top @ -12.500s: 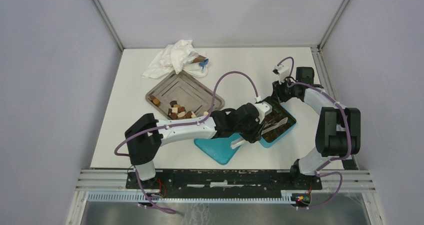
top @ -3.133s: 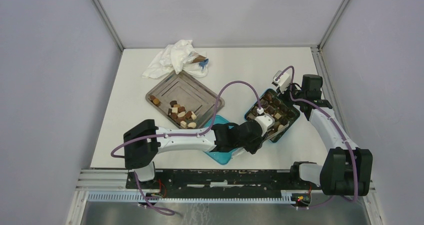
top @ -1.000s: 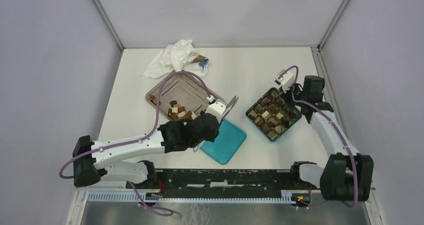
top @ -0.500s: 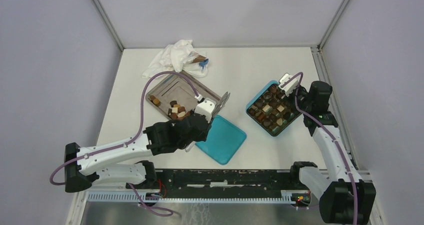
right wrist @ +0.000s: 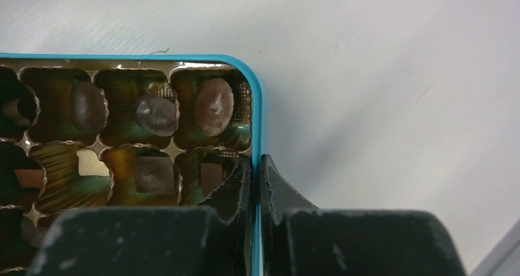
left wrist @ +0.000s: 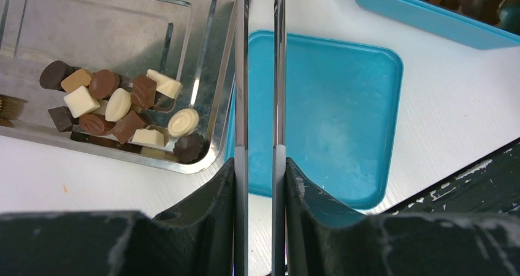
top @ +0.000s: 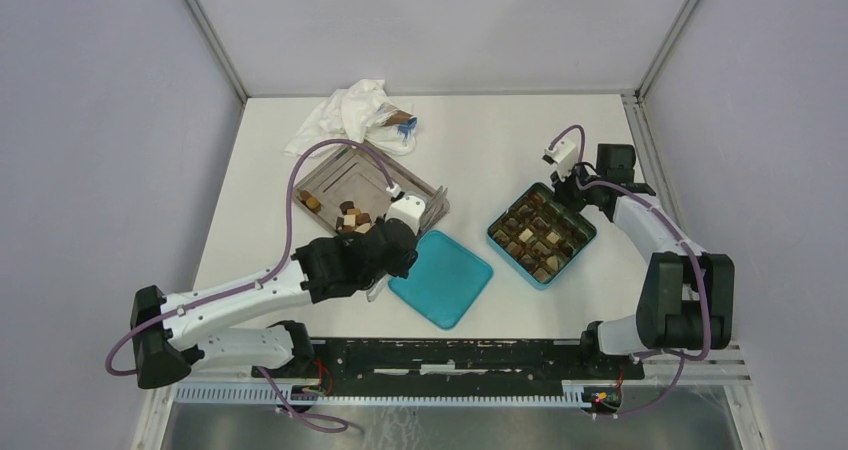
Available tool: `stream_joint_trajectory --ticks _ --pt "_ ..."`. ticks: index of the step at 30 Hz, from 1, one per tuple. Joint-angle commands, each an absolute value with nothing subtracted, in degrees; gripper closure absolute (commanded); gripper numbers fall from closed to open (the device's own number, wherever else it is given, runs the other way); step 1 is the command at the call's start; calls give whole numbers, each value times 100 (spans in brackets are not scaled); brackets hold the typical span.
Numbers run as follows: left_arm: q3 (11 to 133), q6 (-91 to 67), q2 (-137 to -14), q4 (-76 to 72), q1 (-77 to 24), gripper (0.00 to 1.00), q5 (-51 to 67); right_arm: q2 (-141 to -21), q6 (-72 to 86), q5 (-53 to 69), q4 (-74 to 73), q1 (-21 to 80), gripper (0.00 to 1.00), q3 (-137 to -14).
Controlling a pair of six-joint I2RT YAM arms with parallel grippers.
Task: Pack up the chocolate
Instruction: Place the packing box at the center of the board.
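Observation:
Loose chocolate (top: 352,218) in dark, mid-brown and cream pieces lies heaped at the near end of a metal tray (top: 335,175). More chocolate (right wrist: 213,106) fills the cells of the teal box (top: 541,234). My left gripper (top: 408,232) hovers over the tray's near right corner, shut on metal tongs (left wrist: 241,73). Their two blades reach forward between the tray (left wrist: 110,18) and the teal lid (left wrist: 331,104), with nothing between the tips. My right gripper (right wrist: 256,162) is shut on the box's thin wall (right wrist: 256,116), one finger inside and one outside, at the box's far right corner (top: 565,192).
The teal lid (top: 441,278) lies flat on the table between tray and box. A crumpled white cloth with a wrapper (top: 345,115) sits at the back behind the tray. The table's right edge rail runs close beside the right arm.
My left arm has drawn the tongs leftward from over the teal box to the tray's corner. The right arm has swung its elbow, and the box has shifted and turned slightly in its grip.

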State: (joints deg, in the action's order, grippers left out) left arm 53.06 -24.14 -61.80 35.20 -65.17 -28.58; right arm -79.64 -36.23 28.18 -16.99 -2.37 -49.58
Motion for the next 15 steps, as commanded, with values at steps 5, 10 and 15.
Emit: stream_joint_trajectory --ticks 5,10,15 --pt "5312 -2698 -6120 3692 -5780 64 -2244 -8677 -3196 2151 -1552 -255 88 -5581" --pt "5356 -2763 -6100 4114 -5220 64 -1968 -8741 -3149 2080 -1583 -255 64 -5656" --pt "5465 -2976 -6178 4727 -4905 63 -2041 -8274 -3138 2200 -1571 -255 40 -5543"
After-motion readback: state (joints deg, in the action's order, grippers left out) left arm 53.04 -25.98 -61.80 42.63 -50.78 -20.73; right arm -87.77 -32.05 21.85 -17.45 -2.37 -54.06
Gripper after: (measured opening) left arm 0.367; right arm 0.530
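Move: The right fingers are shut on the rim at the far right side of the packing box, its middle about 7 cm back, 6 cm left and 5 cm below them; the blue lid lies some 16 cm back, 27 cm left. The left hand carries the tongs: the leftover chocolates lie about 9 cm to its left, 4 cm ahead and 14 cm below, the blue lid about 7 cm back and 8 cm right, and the packing box roughly 30 cm right, 3 cm ahead. Still pinching the packing box's far right rim, the right hand carries on down about 3 cm to set that side onto the board, then opens its fingers to about half and lets go, easing 2 cm forward and a little right, with a slight rise at the end. The left hand swings the tongs some 5 cm left, going slightly forward and down, towards the leftover chocolates. ##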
